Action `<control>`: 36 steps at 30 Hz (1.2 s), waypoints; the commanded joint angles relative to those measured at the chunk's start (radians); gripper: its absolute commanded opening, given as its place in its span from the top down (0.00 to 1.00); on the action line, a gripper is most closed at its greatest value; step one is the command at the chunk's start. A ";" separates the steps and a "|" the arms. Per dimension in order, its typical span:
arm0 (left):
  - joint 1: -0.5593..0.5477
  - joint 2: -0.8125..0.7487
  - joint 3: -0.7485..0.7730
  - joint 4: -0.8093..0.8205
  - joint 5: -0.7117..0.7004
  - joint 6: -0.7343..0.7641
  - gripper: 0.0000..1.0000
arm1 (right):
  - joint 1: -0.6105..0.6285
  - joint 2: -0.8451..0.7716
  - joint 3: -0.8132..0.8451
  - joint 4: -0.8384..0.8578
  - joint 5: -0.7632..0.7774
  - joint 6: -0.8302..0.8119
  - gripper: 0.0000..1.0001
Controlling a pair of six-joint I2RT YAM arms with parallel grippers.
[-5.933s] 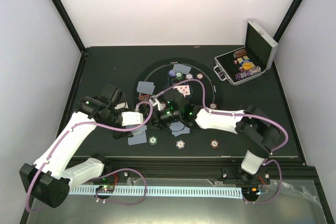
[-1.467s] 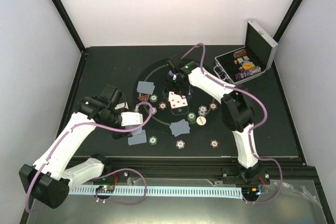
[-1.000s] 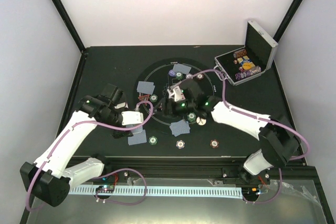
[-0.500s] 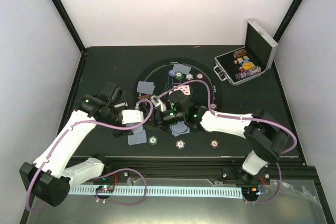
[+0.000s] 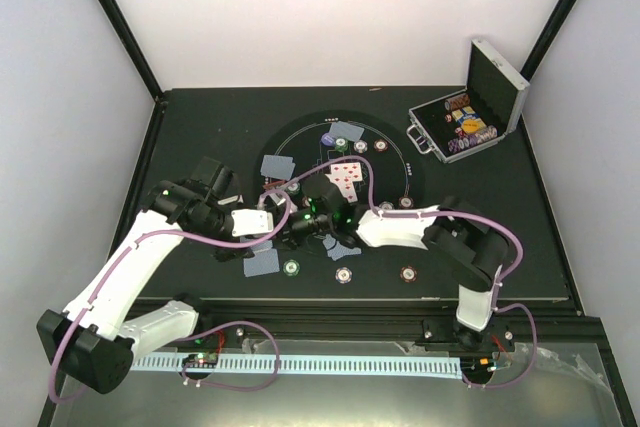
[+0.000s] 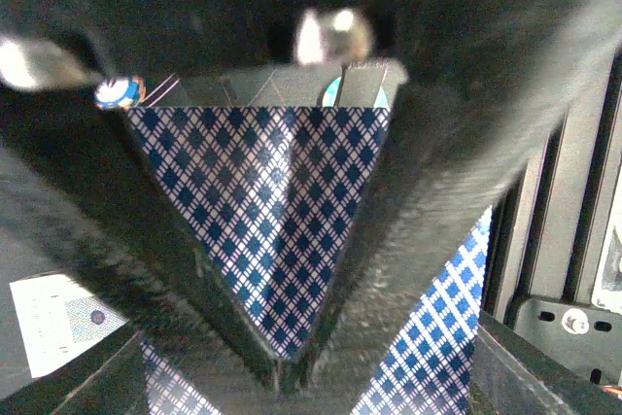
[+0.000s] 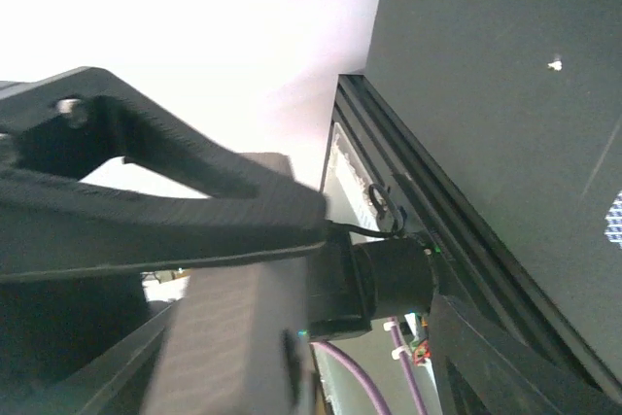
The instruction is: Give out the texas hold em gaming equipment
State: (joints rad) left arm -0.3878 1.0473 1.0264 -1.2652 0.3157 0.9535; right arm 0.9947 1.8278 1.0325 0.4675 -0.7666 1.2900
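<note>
My left gripper (image 5: 262, 231) hangs over the mat's near left edge, shut on a pack of blue-checked playing cards (image 6: 262, 201), which is wedged between its fingers (image 6: 408, 240). The right gripper (image 5: 298, 229) has come right up beside it; its jaws stand apart with nothing seen between them, and the left arm's black and grey parts (image 7: 243, 240) fill that wrist view. On the mat lie face-down cards (image 5: 279, 165), a face-up red-pipped card (image 5: 346, 175), striped chips (image 5: 291, 268) (image 5: 343, 275) and a purple disc (image 5: 327, 139).
The round black mat (image 5: 415, 172) covers the table's middle. An open silver case (image 5: 490, 82) with several chips stands at the back right. A loose face-down card (image 5: 262, 262) lies near the front edge, with another chip (image 5: 408, 272) to its right.
The right gripper has swung from the mat's centre toward the left gripper, its jaws narrowing. The left arm and its cards have stayed put.
</note>
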 commanded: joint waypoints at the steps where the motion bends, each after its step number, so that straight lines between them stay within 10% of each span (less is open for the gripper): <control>1: -0.003 -0.015 0.039 -0.020 0.020 -0.007 0.99 | 0.000 0.045 0.006 0.060 -0.029 0.020 0.37; 30: -0.003 -0.018 0.031 -0.016 0.019 -0.012 0.98 | -0.109 -0.128 -0.164 -0.070 -0.015 -0.099 0.57; 36: -0.003 -0.020 0.015 -0.006 0.017 -0.015 0.98 | -0.118 -0.172 -0.177 -0.044 -0.022 -0.073 0.84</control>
State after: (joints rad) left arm -0.3927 1.0466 1.0264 -1.2701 0.3065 0.9455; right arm 0.8848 1.7008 0.8715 0.4244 -0.8032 1.2087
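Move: The deck's top card lies just under the right fingers, about 1 cm below the hand point. From the left hand, which holds the deck, its middle is some 3 cm right. On the table, roughly 16 cm below the right hand, the near face-down cards lie about 9 cm back and 3 cm left, the green chip 10 cm back and 4 cm right, and the far face-down cards 15 cm ahead. The right hand drags the top card about 5 cm right off the left-held deck, fingers closing on it. ##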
